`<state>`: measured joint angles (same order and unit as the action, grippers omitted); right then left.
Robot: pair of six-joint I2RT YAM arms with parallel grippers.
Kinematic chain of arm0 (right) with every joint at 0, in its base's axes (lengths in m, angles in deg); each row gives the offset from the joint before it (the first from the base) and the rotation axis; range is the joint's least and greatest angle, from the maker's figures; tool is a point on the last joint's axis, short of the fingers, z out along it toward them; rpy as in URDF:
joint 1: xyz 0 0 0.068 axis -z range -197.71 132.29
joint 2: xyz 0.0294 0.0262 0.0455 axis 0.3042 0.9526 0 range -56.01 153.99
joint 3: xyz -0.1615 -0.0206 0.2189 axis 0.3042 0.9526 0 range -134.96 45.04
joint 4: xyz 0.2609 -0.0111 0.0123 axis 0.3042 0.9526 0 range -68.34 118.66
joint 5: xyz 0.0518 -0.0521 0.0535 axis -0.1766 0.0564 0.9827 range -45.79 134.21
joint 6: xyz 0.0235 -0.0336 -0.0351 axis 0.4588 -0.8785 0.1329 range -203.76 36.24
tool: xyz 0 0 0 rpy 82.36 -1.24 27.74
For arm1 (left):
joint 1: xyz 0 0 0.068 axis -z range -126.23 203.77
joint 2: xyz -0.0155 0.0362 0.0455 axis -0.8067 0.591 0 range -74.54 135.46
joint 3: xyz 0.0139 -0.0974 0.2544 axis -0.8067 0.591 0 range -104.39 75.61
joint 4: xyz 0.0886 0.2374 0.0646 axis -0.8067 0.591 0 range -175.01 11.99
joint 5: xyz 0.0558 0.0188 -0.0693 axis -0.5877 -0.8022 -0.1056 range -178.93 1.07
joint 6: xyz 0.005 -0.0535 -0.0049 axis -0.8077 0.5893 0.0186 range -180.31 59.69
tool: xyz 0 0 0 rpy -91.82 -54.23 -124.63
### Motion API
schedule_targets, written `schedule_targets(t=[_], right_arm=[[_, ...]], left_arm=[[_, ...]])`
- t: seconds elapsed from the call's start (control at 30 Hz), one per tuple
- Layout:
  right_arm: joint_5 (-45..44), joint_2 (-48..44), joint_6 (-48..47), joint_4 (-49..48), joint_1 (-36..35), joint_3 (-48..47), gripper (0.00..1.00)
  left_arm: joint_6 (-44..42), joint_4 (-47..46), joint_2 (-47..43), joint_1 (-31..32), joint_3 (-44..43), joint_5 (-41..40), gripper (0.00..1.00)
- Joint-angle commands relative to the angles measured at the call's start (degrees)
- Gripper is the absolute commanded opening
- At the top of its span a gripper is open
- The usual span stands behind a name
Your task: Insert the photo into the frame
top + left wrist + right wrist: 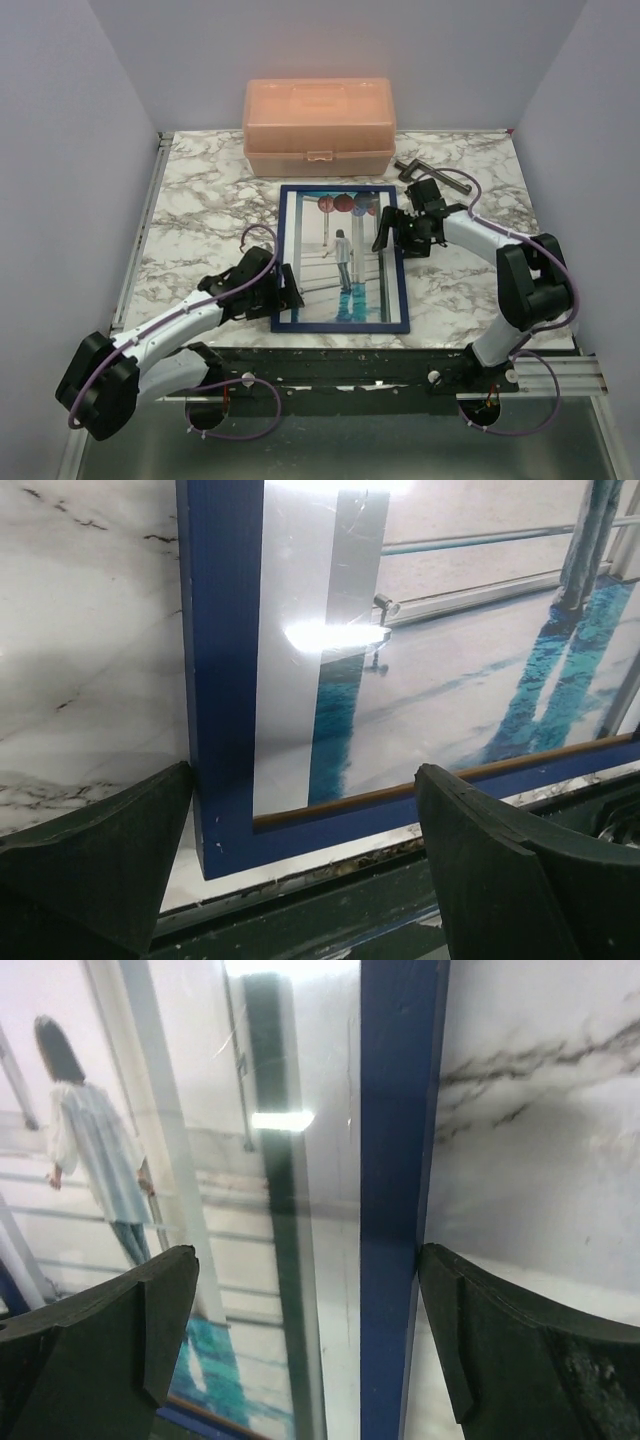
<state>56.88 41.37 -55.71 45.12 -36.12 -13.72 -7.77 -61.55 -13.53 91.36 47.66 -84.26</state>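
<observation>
The navy blue frame [341, 190] lies flat, front up, in the middle of the marble table, with the photo [340, 270] showing inside it. My left gripper [288, 288] is at the frame's near left corner. In the left wrist view its fingers [120, 830] stand wide apart either side of that corner of the frame [220, 680], over the photo [450, 660]. My right gripper [388, 226] is low over the frame's right rail [395, 1110]. It is open, one finger over the photo [150, 1140] and the other finger [480, 1330] just outside the rail.
A peach plastic box [320, 125] stands shut at the back, just beyond the frame. A dark metal tool [428, 172] lies at the back right, behind my right wrist. The table's near edge [350, 355] runs just below the frame's bottom rail.
</observation>
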Motion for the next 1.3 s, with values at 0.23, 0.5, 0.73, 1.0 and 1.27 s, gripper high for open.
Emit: schedule_targets(t=[0.23,0.5,0.73,1.0,1.27], right_arm=[[-1.4,-19.3,2.1,-1.4,-1.7,8.5,1.0],[-14.1,-33.7,1.0,-6.5,-1.7,15.6,1.0],[-26.9,-49.5,-7.2,-19.6,-1.7,27.8,1.0],[-42.9,-58.4,-9.4,-36.3,-1.7,43.6,1.0],[-41.1,-53.6,-18.4,-58.5,-1.6,52.2,0.99]], left_arm=[[-6.5,-4.2,-23.2,-12.0,0.1,2.1,0.99],[-12.5,-4.2,-36.3,-13.6,0.1,-12.0,0.98],[-20.2,-7.8,-41.1,-13.7,4.5,-30.2,0.98],[-35.2,-38.2,-41.7,-13.9,20.9,-39.7,0.98],[-47.3,-60.9,-21.0,-15.7,21.2,-39.7,0.99]])
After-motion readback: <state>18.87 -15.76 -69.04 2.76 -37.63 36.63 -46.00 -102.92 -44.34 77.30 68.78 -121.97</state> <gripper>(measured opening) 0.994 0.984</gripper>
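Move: The framed photo lies square on the table at fingertip height. Its middle is about 15 cm ahead of the left hand and 12 cm to its right, and the frame's near left corner is some 5 cm back and 3 cm left of that hand. From the right hand the middle is about 12 cm left and 2 cm back, the pink box roughly 27 cm ahead and 19 cm left, the metal handle 20 cm ahead and 12 cm right. The fingertips come free of the frame's outer sides, left hand at the near left corner and right hand on the right rail, and both hands rise away, fingers staying wide open. The left climbs about 16 cm, swings out left and forward, and sinks partway; the right lifts some 12 cm, swings out right and slightly back, and also sinks a little. Both wrists tip up over 50 degrees from pointing down. ##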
